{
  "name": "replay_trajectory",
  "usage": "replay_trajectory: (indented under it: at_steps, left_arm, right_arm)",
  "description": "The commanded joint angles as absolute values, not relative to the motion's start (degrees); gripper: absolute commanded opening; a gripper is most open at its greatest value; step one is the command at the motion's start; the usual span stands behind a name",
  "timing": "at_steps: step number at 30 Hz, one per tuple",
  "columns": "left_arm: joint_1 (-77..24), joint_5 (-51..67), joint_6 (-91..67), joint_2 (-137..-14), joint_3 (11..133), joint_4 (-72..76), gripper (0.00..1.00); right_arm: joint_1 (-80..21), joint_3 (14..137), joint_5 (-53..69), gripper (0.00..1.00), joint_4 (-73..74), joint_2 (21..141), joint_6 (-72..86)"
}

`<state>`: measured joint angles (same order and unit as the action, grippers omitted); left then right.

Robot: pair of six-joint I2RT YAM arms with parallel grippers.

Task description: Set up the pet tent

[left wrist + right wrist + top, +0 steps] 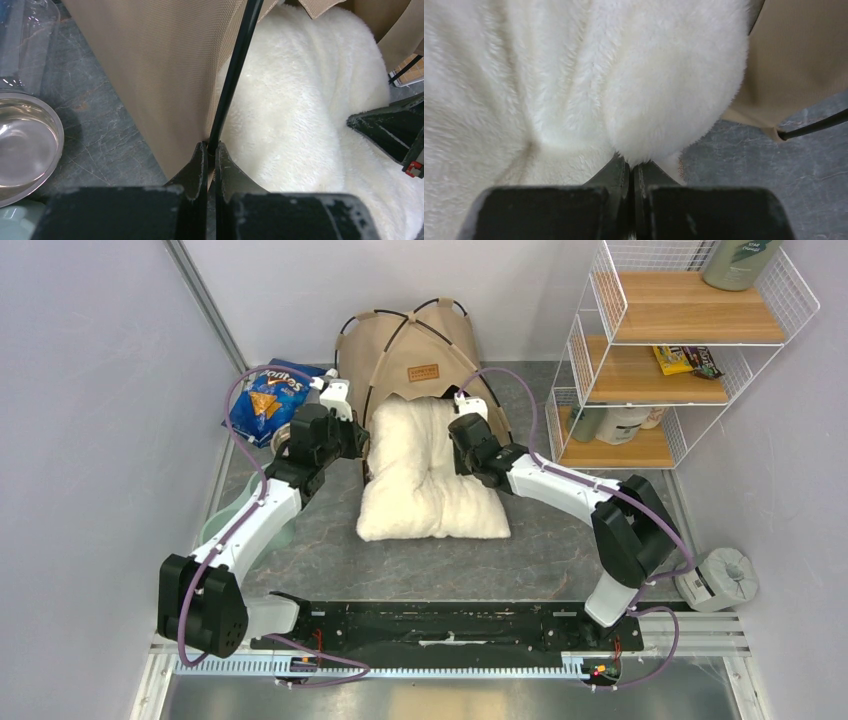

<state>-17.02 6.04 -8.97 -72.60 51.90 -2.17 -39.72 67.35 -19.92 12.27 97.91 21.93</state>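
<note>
The tan pet tent [410, 345] stands at the back of the table, its black poles arched and its doorway facing me. A fluffy white pillow [425, 475] lies half inside the doorway and spills forward. My left gripper [211, 150] is shut on a thin black tent pole [235, 75] at the doorway's left edge, beside the tan fabric [165, 65]. On the pillow's right edge, my right gripper [632, 166] is shut, pinching a bulge of the pillow [674, 90]. Tent fabric [799, 60] and a pole end show to its right.
A blue chip bag [268, 400] lies left of the tent. A metal bowl [25, 145] and a pale green dish [215, 525] sit by the left arm. A white wire shelf [680, 350] with bottles and snacks stands at right. A small white bin is near the right base.
</note>
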Motion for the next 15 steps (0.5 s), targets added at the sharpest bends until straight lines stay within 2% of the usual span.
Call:
replay_trajectory:
  at_steps: [1,6,10,15]
  left_arm:
    - [-17.40,6.74,-9.05,-73.67,54.52,-4.70,0.02]
    - [-17.49,6.84,-8.79,-74.62,55.79,-5.71,0.02]
    - [-17.57,6.59,-8.70,-75.19,55.96,-5.91,0.02]
    - [-17.81,6.43,-8.79,-76.31,56.43,-5.76,0.02]
  right_arm:
    - [-40.96,73.94,-27.29,0.00,8.98,96.54,17.03]
    - [-40.96,77.78,-40.46,0.00,4.72,99.32,12.21]
    - [-40.94,77.91,-38.07,0.00,-4.99,103.18,5.66]
    - [-41.04,81.44,-36.06,0.00,-5.21,111.21,4.90]
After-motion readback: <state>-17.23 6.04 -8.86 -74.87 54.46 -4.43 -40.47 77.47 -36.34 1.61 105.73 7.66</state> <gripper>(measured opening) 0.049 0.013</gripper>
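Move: The right hand, pinching the white pillow, has the tent's opening about 10 cm ahead and 7 cm to its left, roughly level. The pillow's bulk lies some 6 cm left and 4 cm below; the front pole held by the left hand is about 19 cm left, 4 cm ahead and 9 cm up; the tent's right front corner is 9 cm right, 5 cm ahead and 8 cm down. From the left hand the opening is about 6 cm ahead, 12 cm right and 8 cm lower. Keeping its pinch on the pillow's fleece, the right hand drags the pillow forward into the tent's opening: it lifts about 6 cm while reaching some 7 cm forward, then keeps reaching as it starts to sink, the fingers tipping up from their downward slant. The left hand keeps the tent's front pole gripped, almost still. ##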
